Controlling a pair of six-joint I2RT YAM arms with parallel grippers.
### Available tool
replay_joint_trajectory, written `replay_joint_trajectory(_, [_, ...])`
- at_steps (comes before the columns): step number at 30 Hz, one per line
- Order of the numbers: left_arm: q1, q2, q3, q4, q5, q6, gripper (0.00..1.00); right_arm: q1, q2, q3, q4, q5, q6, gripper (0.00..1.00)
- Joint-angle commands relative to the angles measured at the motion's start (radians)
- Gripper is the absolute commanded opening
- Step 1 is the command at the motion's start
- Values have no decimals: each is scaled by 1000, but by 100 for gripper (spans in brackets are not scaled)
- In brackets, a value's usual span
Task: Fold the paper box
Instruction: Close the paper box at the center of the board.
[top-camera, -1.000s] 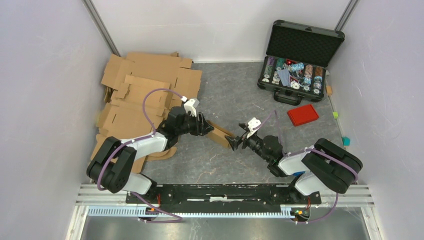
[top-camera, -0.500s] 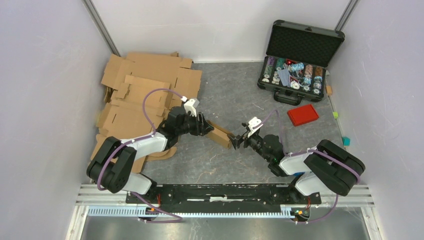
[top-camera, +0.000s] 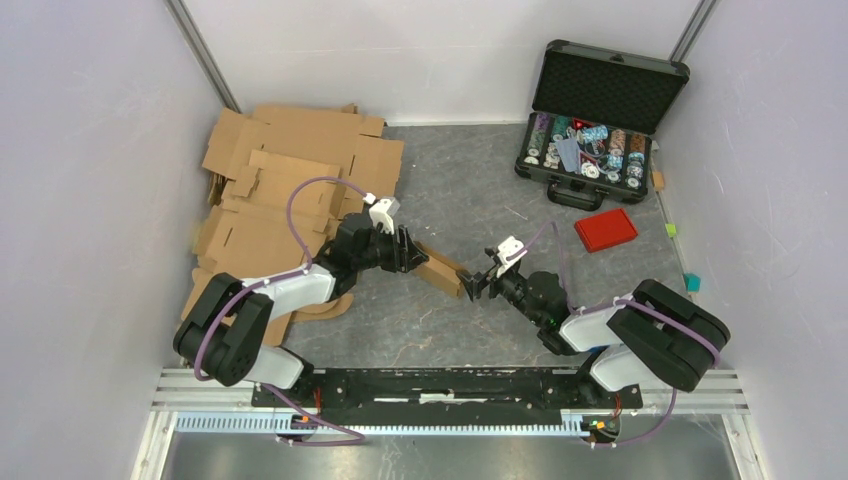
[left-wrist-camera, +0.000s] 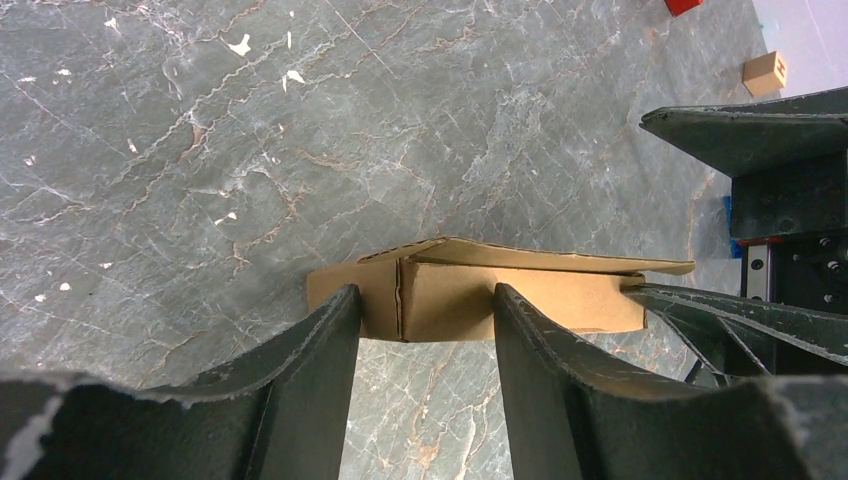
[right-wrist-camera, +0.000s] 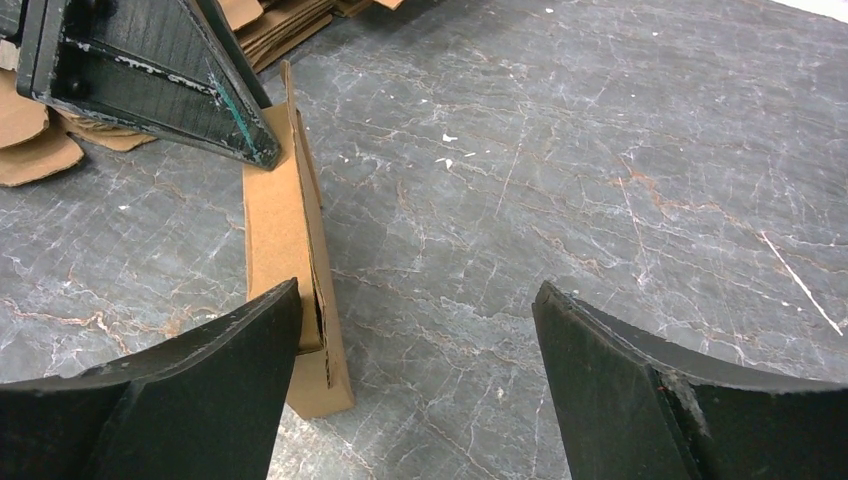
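The paper box is a small, partly folded brown cardboard box lying on the grey floor between both arms. In the left wrist view the paper box lies crosswise just beyond my left gripper. Its jaws stand apart, their tips against the box's side, and a flap sticks out over it. My left gripper is at the box's far-left end. My right gripper is wide open. Its left finger rests beside the near end of the paper box, while the other finger is over bare floor.
A heap of larger cardboard sheets fills the left side. An open black case with chips stands at the back right. A red lid lies in front of it. Small coloured cubes sit by the right wall.
The right gripper has edged a little closer to the near end of the box. The left gripper and the box have hardly moved.
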Motion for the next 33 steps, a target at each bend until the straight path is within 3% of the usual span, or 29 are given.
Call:
replay_joint_trajectory(1, [-5, 24, 5, -91, -23, 98, 57, -5, 28, -15, -105, 0, -7, 90])
replay_joint_trajectory(11, [-4, 25, 4, -93, -21, 98, 57, 3, 28, 10, -207, 8, -18, 90])
replay_joint_trajectory(18, [-5, 27, 6, -92, -21, 98, 57, 3, -83, 105, -300, -47, -33, 92])
replay_joint_trajectory(27, [-6, 32, 10, -97, -21, 100, 57, 3, -80, 237, -352, -250, -51, 93])
replay_joint_trajectory(33, [-6, 26, 9, -97, -18, 100, 57, 17, -5, 364, -576, -250, -84, 88])
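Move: The right hand, open wide, has the paper box's middle about 8 cm to its left, 1 cm ahead and 5 cm below. The red case lies some 28 cm to its right and 11 cm ahead, and the cardboard stack's middle some 45 cm to its left and 11 cm ahead, both about 9 cm lower. From the left hand, which holds the box's far end, the box's middle is about 4 cm right, 3 cm back and 3 cm below. Right finger comes off the paper box; that hand swings left 6 cm, rising 3, while the left keeps gripping. ##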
